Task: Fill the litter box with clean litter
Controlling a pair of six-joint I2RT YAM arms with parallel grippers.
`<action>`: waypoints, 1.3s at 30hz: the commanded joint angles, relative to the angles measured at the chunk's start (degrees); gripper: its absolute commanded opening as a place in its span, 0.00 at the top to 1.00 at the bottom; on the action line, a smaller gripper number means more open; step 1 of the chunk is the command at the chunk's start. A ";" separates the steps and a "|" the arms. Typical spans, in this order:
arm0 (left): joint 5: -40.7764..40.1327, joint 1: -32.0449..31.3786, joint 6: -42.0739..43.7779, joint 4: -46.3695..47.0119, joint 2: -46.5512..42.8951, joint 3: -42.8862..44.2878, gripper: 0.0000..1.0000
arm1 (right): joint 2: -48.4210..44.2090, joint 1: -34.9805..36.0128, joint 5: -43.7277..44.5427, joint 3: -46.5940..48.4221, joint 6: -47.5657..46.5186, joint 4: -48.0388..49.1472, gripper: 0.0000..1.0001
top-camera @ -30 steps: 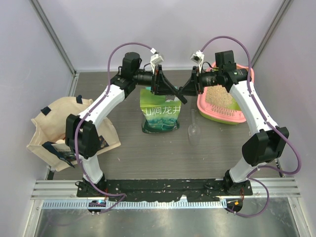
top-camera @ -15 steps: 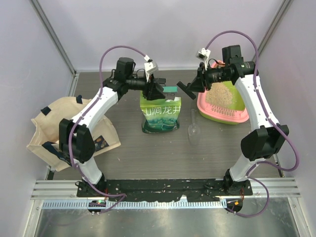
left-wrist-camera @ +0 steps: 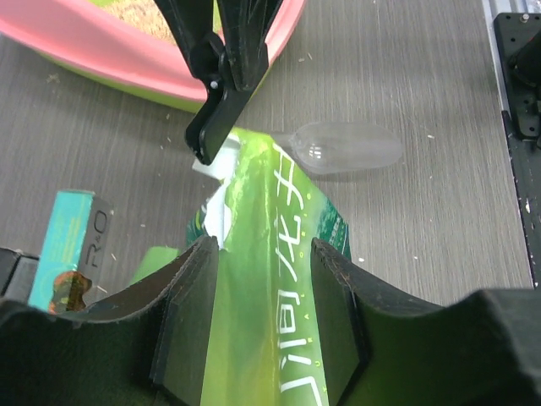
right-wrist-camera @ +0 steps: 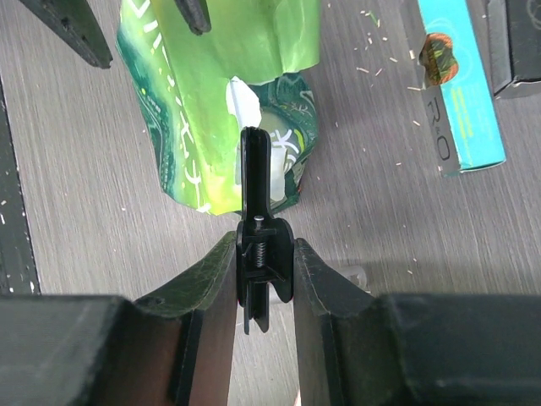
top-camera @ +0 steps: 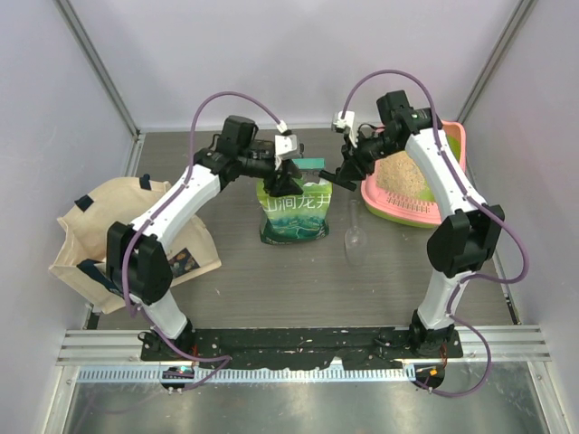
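Observation:
The litter box (top-camera: 441, 210), pink-rimmed, sits at the right rear with clean litter (top-camera: 398, 174) heaped in it; its rim (left-wrist-camera: 127, 63) also crosses the top of the left wrist view. A green printed bag (top-camera: 294, 212) stands mid-table. My left gripper (top-camera: 289, 174) straddles the bag's top (left-wrist-camera: 262, 279), jaws apart on either side of the fold. My right gripper (top-camera: 337, 174) is shut on a black clip (right-wrist-camera: 258, 245), whose tip (left-wrist-camera: 207, 135) touches the bag's torn corner (right-wrist-camera: 241, 97).
A clear plastic scoop (top-camera: 355, 237) lies between the bag and the litter box. Behind the bag rests a teal box (top-camera: 312, 164). A beige tote bag (top-camera: 118, 235) fills the left side. Metal frame posts stand at the rear corners.
The two grippers parted, then the right one swung back left and down with the clip to the bag's corner. The left gripper widened and settled over the bag's top.

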 commanded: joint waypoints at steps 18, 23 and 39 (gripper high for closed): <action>1.02 -2.30 5.00 2.68 4.16 -0.71 0.51 | 3.67 3.38 4.00 2.17 -9.36 -7.75 0.99; 0.14 -3.80 5.01 4.08 6.19 0.09 0.51 | 4.90 3.64 5.23 2.79 -6.11 -6.52 0.99; -5.21 -3.80 -10.08 16.28 4.01 -0.78 0.47 | 4.99 0.13 3.57 8.14 2.22 -7.05 0.99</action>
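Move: The litter bag's top edge lies about 7 cm below the left hand and 4 cm to its right, level with it fore and aft. From the right hand, which already holds the black clip, that edge is about 9 cm to the left, 1 cm back and 6 cm below. The teal box is some 11 cm beyond the left hand, almost straight ahead. The scoop lies about 8 cm back from the right hand and 1 cm to its right; the litter box is 16 cm right of the right hand and 7 cm farther out, both well below. Still pinching the black clip, the right hand sinks about 4 cm beside the bag's right top corner, bringing the clip's jaws down towards the edge as its fingers dip a little more steeply. The left hand, fingers kept half open on the near and far sides of the bag's top, drops about 3 cm, pauses, then goes on down and some 3 cm right towards the clip, easing up slightly at the end. ##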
